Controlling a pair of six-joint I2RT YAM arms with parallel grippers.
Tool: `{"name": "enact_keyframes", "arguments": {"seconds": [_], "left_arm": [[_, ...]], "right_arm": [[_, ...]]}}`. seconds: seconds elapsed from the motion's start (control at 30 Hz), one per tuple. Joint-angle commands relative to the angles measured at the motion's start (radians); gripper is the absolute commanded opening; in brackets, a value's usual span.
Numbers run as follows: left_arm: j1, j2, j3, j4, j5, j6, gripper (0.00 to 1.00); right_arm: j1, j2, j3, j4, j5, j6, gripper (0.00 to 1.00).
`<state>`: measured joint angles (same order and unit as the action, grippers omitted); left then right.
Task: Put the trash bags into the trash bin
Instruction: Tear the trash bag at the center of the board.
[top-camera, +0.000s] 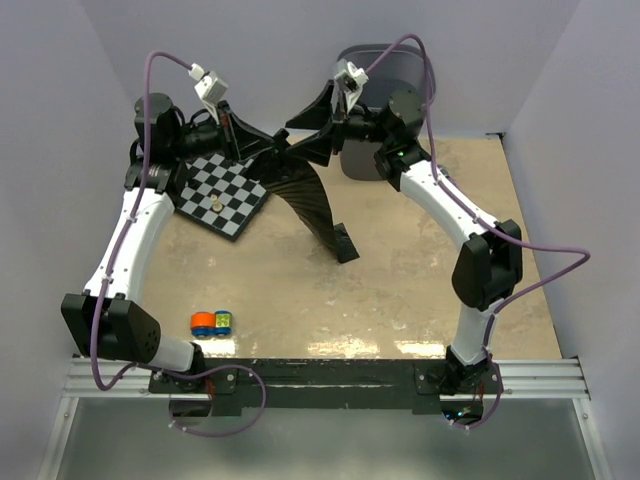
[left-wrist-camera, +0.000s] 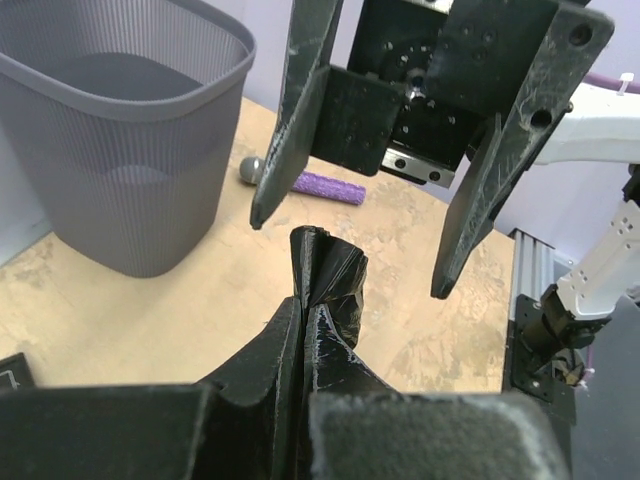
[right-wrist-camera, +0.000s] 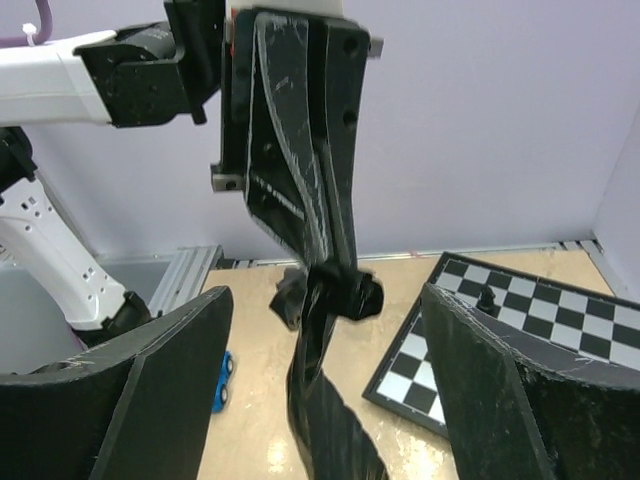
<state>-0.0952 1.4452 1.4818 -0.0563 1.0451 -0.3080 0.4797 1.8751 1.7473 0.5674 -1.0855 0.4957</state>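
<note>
A long black trash bag (top-camera: 315, 200) hangs from my left gripper (top-camera: 265, 140), its lower end resting on the table. In the left wrist view my left gripper (left-wrist-camera: 303, 310) is shut on the crinkled top of the trash bag (left-wrist-camera: 332, 272). My right gripper (top-camera: 300, 130) faces it at the same height, open. In the right wrist view the trash bag (right-wrist-camera: 325, 420) hangs between the spread fingers of my right gripper (right-wrist-camera: 325, 385) without touching either. The grey trash bin (top-camera: 390, 62) stands at the back, behind the right wrist, and at the left in the left wrist view, trash bin (left-wrist-camera: 120, 130).
A chessboard (top-camera: 220, 195) lies at the back left under the left arm, also chessboard (right-wrist-camera: 520, 330). A small orange and blue toy (top-camera: 212, 322) sits near the front left. A purple microphone (left-wrist-camera: 325, 185) lies beside the bin. Purple walls close in three sides.
</note>
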Motion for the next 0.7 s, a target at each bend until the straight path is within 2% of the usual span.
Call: {"name": "enact_keyframes", "arguments": {"seconds": [0.0,0.2,0.37,0.53,0.63,0.67], "left_arm": [[-0.02,-0.049,-0.017,-0.017,0.009,0.03,0.0],[-0.024,-0.06,-0.018,-0.04,0.007,0.044,0.0],[-0.024,-0.063,-0.014,-0.046,0.004,0.056,0.0],[-0.024,-0.065,-0.017,-0.05,0.007,0.061,0.0],[-0.024,-0.065,-0.015,-0.047,-0.003,0.064,0.0],[-0.024,-0.063,-0.014,-0.047,-0.002,0.064,0.0]], "right_arm": [[0.017,0.001,0.052,0.054,0.032,0.033,0.79],[0.022,0.022,0.061,0.058,0.018,0.041,0.49],[0.022,0.025,0.055,0.031,0.027,0.034,0.45],[0.023,0.032,0.057,0.034,0.018,0.032,0.2],[0.023,0.038,0.058,0.035,0.004,0.037,0.11],[0.023,0.039,0.058,0.037,-0.004,0.037,0.0]]}}
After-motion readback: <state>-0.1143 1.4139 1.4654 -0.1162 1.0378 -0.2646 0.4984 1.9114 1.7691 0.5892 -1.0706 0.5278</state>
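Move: The bunched end of the trash bag, sticking out of my shut left fingers, is about 2 cm left of my open right hand point, level with it in height and straight ahead by nothing; from my left hand it lies some 3 cm right and 1 cm ahead. From my right hand, the trash bin's middle is about 13 cm ahead, 18 cm right and 27 cm below; the chessboard is roughly 6 cm ahead, 16 cm left and 41 cm below. I shut my wide-open right gripper onto the bunch of black bag jutting from my left fingertips, easing the hand only about 1 cm left towards it, with a slight lift and then a dip. The right fingers end pinching the bag right beside my left pads. My left hand keeps its grip, drifting back about 1 cm. ##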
